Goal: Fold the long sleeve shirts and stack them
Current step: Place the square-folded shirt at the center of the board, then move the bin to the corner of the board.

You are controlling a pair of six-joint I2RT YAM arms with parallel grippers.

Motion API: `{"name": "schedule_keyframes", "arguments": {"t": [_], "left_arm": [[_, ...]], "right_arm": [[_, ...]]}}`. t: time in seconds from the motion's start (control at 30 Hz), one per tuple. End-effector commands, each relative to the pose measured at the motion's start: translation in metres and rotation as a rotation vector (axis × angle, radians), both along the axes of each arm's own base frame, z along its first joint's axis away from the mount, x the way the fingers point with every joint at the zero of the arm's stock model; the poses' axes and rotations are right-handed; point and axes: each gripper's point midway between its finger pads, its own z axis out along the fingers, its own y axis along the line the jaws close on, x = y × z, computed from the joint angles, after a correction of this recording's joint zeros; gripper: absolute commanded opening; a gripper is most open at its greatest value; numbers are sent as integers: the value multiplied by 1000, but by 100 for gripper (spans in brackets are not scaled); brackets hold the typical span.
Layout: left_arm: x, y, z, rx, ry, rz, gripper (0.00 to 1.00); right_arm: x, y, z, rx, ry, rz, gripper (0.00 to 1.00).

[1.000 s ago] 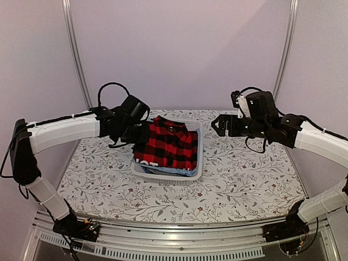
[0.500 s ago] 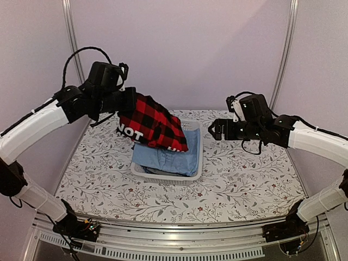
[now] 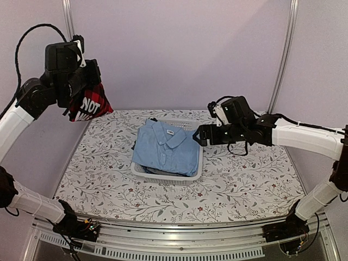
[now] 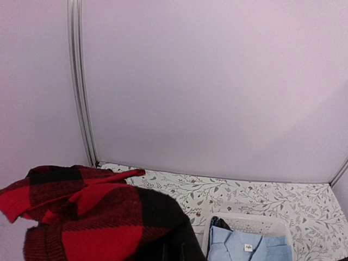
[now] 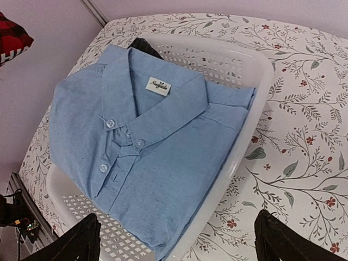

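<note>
The red-and-black check long sleeve shirt [image 3: 88, 106] hangs bunched high above the table's far left corner, with white letters showing. My left gripper [image 3: 81, 89] is shut on it; in the left wrist view the shirt [image 4: 81, 217] covers the fingers. A folded light blue button-up shirt [image 3: 166, 145] lies on top in the white basket [image 3: 163, 178]. My right gripper [image 3: 199, 136] hovers open just right of the basket. In the right wrist view its open jaws [image 5: 176, 242] stand wide over the blue shirt [image 5: 141, 147] and the basket rim [image 5: 255, 114], holding nothing.
A dark garment [image 5: 144, 46] peeks out under the blue shirt at the basket's far side. The floral tablecloth [image 3: 244, 179] surrounds the basket. Metal frame posts [image 3: 69, 22] stand at the back corners.
My left arm has lifted the red check shirt out of the basket, up and to the left, uncovering the blue shirt. My right gripper has moved left toward the basket.
</note>
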Motion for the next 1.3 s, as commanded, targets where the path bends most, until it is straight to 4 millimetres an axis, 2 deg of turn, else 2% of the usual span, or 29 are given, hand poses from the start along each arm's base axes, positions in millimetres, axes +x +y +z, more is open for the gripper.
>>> {"name": "schedule_keyframes", "arguments": {"t": [0.0, 0.13, 0.17, 0.23, 0.3, 0.37, 0.47, 0.6, 0.73, 0.87, 1.03, 1.27], "left_arm": [[17, -15, -77, 71, 177, 8, 0], [19, -30, -153, 50, 337, -34, 0], [19, -37, -170, 35, 376, -64, 5], [16, -48, -202, 14, 450, -102, 33], [14, -54, -224, 7, 505, -120, 46], [13, -58, -233, -5, 523, -139, 54], [13, -65, -235, -29, 518, -172, 65], [15, -70, -237, -32, 522, -195, 67], [14, -75, -242, -44, 532, -219, 71], [13, -78, -243, -53, 533, -232, 72], [13, -82, -246, -66, 534, -251, 73], [14, -88, -249, -73, 544, -274, 73]], "right_arm": [[-4, 48, 9, 77, 24, 109, 93], [0, 75, -9, 84, 85, 149, 85], [2, 80, -11, 90, 96, 152, 83], [6, 89, -22, 87, 128, 154, 78], [12, 97, -35, 79, 152, 150, 73], [18, 101, -42, 73, 167, 131, 65], [28, 102, -59, 37, 189, 84, 51], [39, 89, -92, -25, 235, -6, 29], [49, 58, -125, -87, 288, -108, 19], [51, 17, -146, -163, 315, -206, 17], [52, -48, -149, -213, 315, -344, 17], [31, -150, -158, -257, 357, -528, 17]]}}
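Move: The left hand holds the red plaid shirt high; the bare table spot for it lies about 46 cm below, some 4 cm back and 3 cm to the left. The basket stands about 17 cm to that hand's right and 2 cm ahead, 40 cm down. From the right hand, the blue shirt's middle is about 13 cm left, 4 cm ahead and 13 cm below, with the basket's middle directly beneath it, 16 cm below the hand. Left sinks 25 cm, opening to release the red shirt; right dips left, pinches blue shirt's edge, drags right 15 cm. ##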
